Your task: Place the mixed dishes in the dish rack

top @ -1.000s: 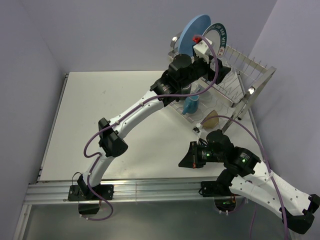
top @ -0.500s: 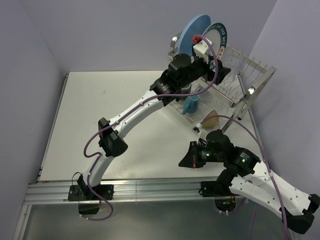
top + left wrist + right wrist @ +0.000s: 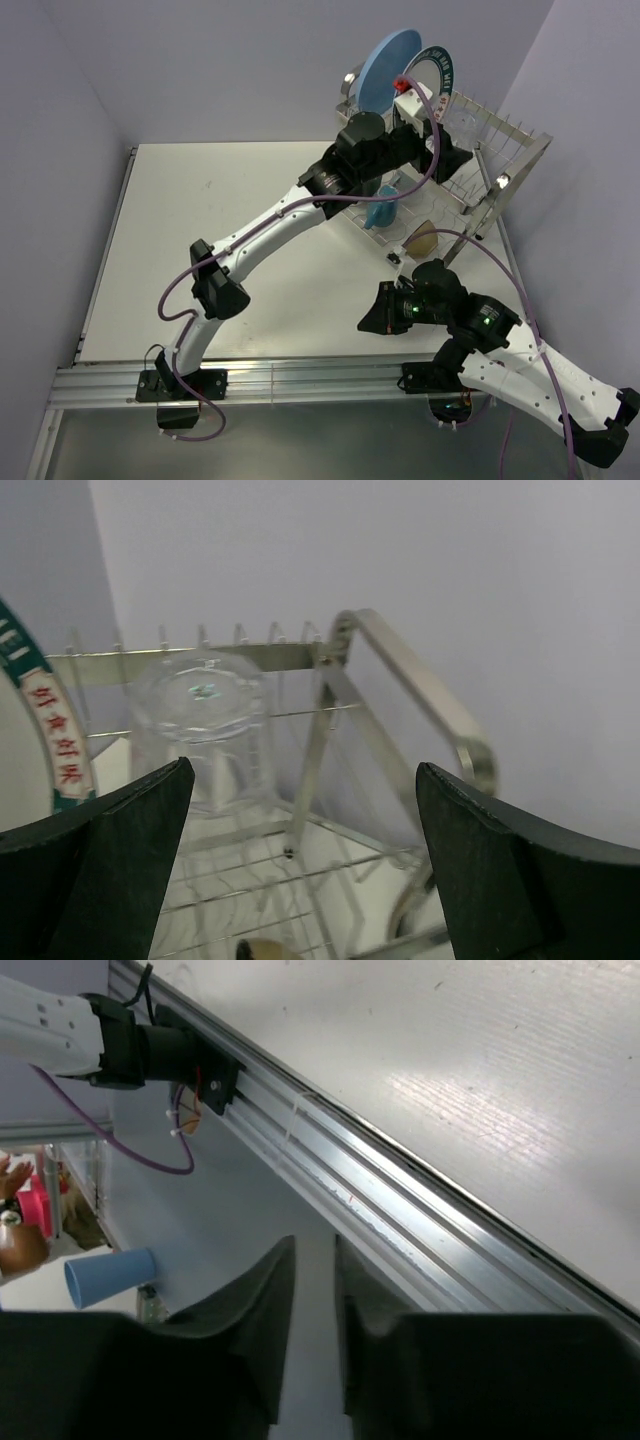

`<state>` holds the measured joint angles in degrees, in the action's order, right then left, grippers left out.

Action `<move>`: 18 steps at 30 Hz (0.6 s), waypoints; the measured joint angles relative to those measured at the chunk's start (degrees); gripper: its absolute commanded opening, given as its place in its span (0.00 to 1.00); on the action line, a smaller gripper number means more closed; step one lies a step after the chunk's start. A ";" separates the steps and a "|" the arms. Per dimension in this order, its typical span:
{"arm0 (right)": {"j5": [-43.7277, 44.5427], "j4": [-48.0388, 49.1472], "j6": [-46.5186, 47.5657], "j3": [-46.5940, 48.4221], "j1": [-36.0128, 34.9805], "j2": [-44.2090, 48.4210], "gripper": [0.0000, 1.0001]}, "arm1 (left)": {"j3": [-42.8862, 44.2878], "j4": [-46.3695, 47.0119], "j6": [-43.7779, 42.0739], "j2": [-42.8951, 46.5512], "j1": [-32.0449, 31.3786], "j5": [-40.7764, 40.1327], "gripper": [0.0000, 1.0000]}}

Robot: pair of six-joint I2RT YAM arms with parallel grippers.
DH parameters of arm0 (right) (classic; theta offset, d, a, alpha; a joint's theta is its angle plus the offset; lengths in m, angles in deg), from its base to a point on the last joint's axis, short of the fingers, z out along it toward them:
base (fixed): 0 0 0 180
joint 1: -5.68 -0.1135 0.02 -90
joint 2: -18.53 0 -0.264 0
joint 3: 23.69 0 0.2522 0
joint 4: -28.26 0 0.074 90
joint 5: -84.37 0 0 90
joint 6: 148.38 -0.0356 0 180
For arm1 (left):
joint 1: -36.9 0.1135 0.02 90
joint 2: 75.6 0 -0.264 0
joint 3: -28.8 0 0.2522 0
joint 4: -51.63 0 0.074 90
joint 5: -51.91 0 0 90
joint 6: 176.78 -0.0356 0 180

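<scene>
The dish rack (image 3: 512, 148) stands at the table's far right. A large light-blue plate (image 3: 385, 60) and a white plate with a teal lettered rim (image 3: 440, 62) stand upright in it. Lower down sit a light-blue cup (image 3: 380, 212) and a bowl with a tan inside (image 3: 422, 238). My left gripper (image 3: 455, 152) reaches into the rack. In the left wrist view it (image 3: 305, 770) is wide open and empty. The clear glass (image 3: 200, 720) stands upside down on the rack's wires (image 3: 420, 690), ahead and left, beside the white plate (image 3: 40, 710). My right gripper (image 3: 372, 318) hangs low near the front edge, its jaws (image 3: 314, 1245) slightly apart and empty.
An aluminium rail (image 3: 300, 380) runs along the table's near edge and shows close under the right gripper (image 3: 420, 1210). The left arm's base (image 3: 150, 1045) is bolted to it. Purple walls close in behind and right of the rack. A blue cup (image 3: 110, 1277) lies off the table.
The left arm has shifted slightly at the rack. The right arm has not moved.
</scene>
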<state>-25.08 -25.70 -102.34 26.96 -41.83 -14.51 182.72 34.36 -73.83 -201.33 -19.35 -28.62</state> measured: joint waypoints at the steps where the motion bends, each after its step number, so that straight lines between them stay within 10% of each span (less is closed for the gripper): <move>1: 0.33 -0.07 0.15 0.00 0.00 0.13 0.37 | -0.26 -0.35 -0.02 0.66 -0.59 0.17 0.99; 18: 9.16 -2.99 3.80 0.74 0.00 -2.64 0.97 | -10.91 -2.10 -0.26 21.05 -3.28 -1.20 0.99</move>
<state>-15.92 -28.70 -98.54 27.70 -41.83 -17.15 171.82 32.27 -74.09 -180.29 -22.63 -29.82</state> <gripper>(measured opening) 0.932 0.992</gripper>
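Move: The upside-down glass already stands released on the rack's top tier, some 8 cm ahead of the left hand, 4 cm to its right and slightly below. The green-rimmed plate is about 14 cm ahead of that hand, 3 cm left and a little above. From the right hand the glass lies roughly 33 cm ahead, 15 cm right and 25 cm up. The open left hand backs away from the glass, then climbs about 11 cm leftward; right fingers open wide. ##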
